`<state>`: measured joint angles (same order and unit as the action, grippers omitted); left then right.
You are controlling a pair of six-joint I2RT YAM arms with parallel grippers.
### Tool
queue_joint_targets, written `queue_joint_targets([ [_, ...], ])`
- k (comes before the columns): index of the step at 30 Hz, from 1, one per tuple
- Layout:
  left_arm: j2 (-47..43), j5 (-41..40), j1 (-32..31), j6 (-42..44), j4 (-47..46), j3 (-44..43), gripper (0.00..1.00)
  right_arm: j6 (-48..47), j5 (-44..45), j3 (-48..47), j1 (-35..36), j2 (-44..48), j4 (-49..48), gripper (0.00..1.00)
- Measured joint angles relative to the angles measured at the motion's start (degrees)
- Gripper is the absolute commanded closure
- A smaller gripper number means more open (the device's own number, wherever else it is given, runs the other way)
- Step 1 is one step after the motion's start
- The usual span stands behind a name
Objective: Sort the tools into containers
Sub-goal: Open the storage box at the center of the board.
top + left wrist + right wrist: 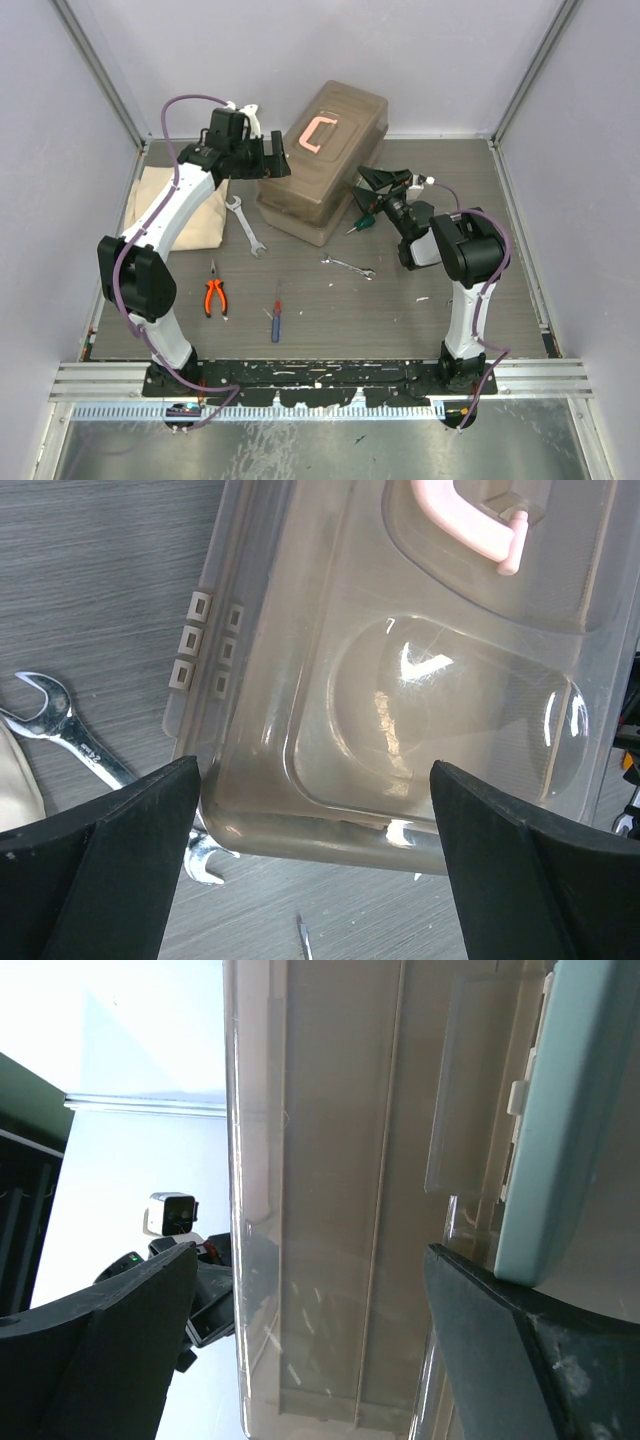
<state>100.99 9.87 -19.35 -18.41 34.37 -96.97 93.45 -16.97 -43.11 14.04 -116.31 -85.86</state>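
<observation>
The brown translucent toolbox [322, 165] stands shut at the back, pink handle [318, 133] on top; the containers inside are hidden. My left gripper [262, 155] is open at its left end, fingers astride the lid's corner [330, 820]. My right gripper [375, 185] is open against its right front side [340, 1210], beside the pale green latch [570, 1110]. On the table lie a large wrench [246, 226], a small wrench [348, 265], orange pliers [214, 295], a blue-red screwdriver [276, 320] and a green screwdriver [362, 222]. The large wrench [60, 730] also shows below the left wrist.
A tan cloth [185, 205] lies at the left, under the left arm. Walls close in the table on the left, back and right. The left arm's camera [170, 1215] shows past the toolbox in the right wrist view.
</observation>
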Motion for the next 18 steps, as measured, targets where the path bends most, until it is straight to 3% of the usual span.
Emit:
queue_joint_targets([
  [9,0.0,2.8,2.3,-2.6,-0.1,-0.3,0.02,-1.3,0.0,1.0,0.0,0.4,0.0,0.02],
  [18,-0.6,9.2,10.1,-9.1,-5.5,2.2,0.02,-3.8,0.0,1.7,0.1,1.2,0.6,0.02],
])
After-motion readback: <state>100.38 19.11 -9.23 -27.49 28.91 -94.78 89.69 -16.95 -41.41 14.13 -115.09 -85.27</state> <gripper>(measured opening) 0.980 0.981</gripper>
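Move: Just off the left hand's fingertips is the storage box, its middle about 7 cm to the right, 2 cm ahead and 14 cm lower; the pink handle is some 6 cm ahead, 7 cm right and 6 cm lower. The large wrench lies 9 cm left, 5 cm back and 22 cm below. From the right hand, the green latch is about 3 cm ahead, 1 cm left and 4 cm down, the green screwdriver 5 cm back, 2 cm right and 17 cm below. Backing away from the box's near left corner, the left hand swings about 5 cm left and some 2.5 cm forward, rising slightly, with fingers still wide open; it rolls its left side down and turns a little counter-clockwise. The open right hand stays close beside the latch, easing back and down under a centimetre. ##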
